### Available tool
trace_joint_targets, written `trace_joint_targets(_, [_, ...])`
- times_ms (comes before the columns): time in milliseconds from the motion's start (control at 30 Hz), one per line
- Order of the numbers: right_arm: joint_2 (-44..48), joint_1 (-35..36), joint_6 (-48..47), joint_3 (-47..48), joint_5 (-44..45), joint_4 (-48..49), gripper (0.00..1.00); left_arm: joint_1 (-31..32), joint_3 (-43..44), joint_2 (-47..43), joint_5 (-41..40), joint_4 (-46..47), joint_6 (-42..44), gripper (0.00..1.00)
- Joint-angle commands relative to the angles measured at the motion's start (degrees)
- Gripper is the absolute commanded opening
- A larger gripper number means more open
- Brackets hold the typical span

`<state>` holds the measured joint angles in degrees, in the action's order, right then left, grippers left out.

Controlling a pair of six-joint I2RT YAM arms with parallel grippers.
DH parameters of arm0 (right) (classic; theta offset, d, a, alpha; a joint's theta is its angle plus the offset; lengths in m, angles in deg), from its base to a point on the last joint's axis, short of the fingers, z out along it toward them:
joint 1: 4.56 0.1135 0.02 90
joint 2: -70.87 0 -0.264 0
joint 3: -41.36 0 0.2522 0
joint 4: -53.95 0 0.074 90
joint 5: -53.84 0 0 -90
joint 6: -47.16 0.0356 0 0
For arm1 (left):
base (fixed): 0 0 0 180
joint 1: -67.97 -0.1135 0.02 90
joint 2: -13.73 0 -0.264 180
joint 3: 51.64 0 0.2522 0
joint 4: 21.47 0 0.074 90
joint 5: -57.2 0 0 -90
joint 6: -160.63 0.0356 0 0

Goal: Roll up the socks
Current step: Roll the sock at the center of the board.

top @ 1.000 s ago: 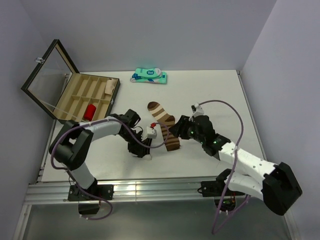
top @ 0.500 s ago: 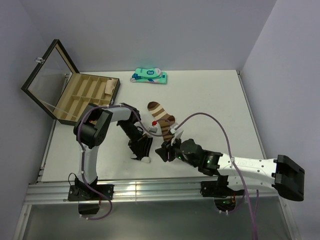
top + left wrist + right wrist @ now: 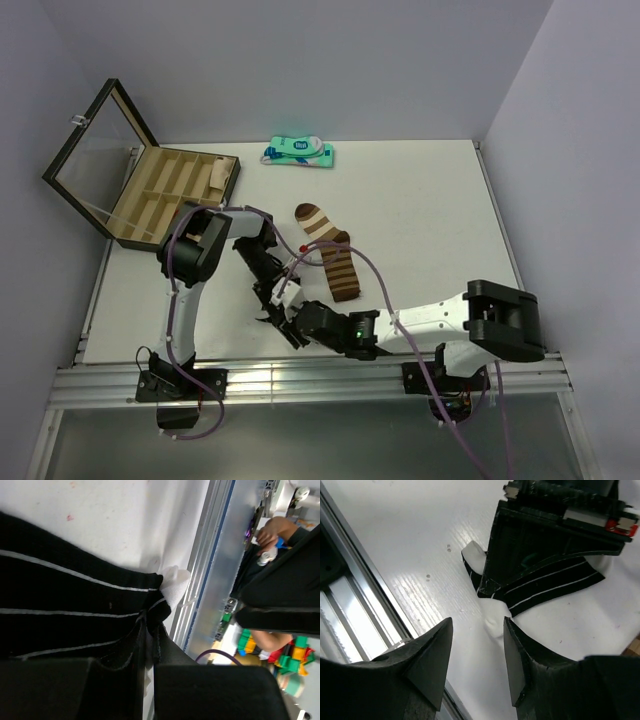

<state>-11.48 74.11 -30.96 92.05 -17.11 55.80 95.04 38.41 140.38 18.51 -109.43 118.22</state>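
My left gripper (image 3: 275,303) is shut on the black sock (image 3: 75,600), pinching the thin-striped fabric close to its white toe (image 3: 175,582). Seen from the right wrist, that sock (image 3: 547,582) hangs out from under the left gripper (image 3: 555,525), and its white toe (image 3: 495,620) rests on the table. My right gripper (image 3: 477,647) is open just short of the toe, with nothing between its fingers. From above, the right gripper (image 3: 298,328) sits beside the left one near the table's front edge. The brown banded sock (image 3: 330,262) lies flat at mid-table.
An open black case (image 3: 165,192) with tan compartments stands at the back left. A teal-and-white package (image 3: 298,152) lies at the back centre. The metal rail (image 3: 300,378) of the table's front edge runs just below both grippers.
The right arm has swung from beside the brown sock across to the front left, next to the left gripper. The left gripper has kept hold of the black sock.
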Motion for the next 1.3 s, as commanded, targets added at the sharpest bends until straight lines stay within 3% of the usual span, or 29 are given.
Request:
trace_joint_targets(0, [-2.9, 0.6, -3.2, 3.9, 1.6, 1.4, 0.53, -1.1, 1.2, 1.8, -4.5, 4.1, -0.7, 0.0])
trace_joint_targets(367, [-13.8, 1.0, -5.3, 7.5, 2.9, 2.2, 0.54, -1.3, 1.0, 2.4, -6.0, 4.5, -1.4, 0.02])
trace_joint_targets(633, [-17.0, 1.0, -6.1, 8.2, 5.4, 3.1, 0.55, -1.3, 1.0, 2.6, -6.5, 3.4, -0.4, 0.03])
trace_joint_targets(1033, [-19.9, 1.7, -7.1, 6.9, 16.3, 7.4, 0.53, -1.3, 0.2, 3.0, -7.4, 1.2, 2.0, 0.05])
trace_joint_targets(1267, [-22.2, 2.3, -8.3, 8.7, 15.6, 5.7, 0.52, -1.3, -0.4, 3.1, -8.1, 0.8, 2.2, 0.06])
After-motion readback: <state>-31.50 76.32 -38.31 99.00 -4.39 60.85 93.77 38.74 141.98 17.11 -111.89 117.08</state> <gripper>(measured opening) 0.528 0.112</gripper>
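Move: The striped sock's white end lies about 4 cm ahead of my right hand, 3 cm to its left and some 7 cm below; from my left fingers, which already pinch the sock's fold, it is about 2 cm back, 2 cm to the right and 1 cm lower. The sock's black body is centred about 10 cm ahead and 4 cm left of my right hand. The brown sock's middle is roughly 15 cm ahead of that hand and 11 cm to its right. With my left hand nearly still and its shut fingers keeping their pinch on the fold, I sink my right hand about 6 cm, easing slightly left, then slide it low and level some 2 cm forward to the white end beside my left fingertips. My right wrist tips the fingers more steeply down by about 15 degrees; they stay half open, one on each side of the white end. ##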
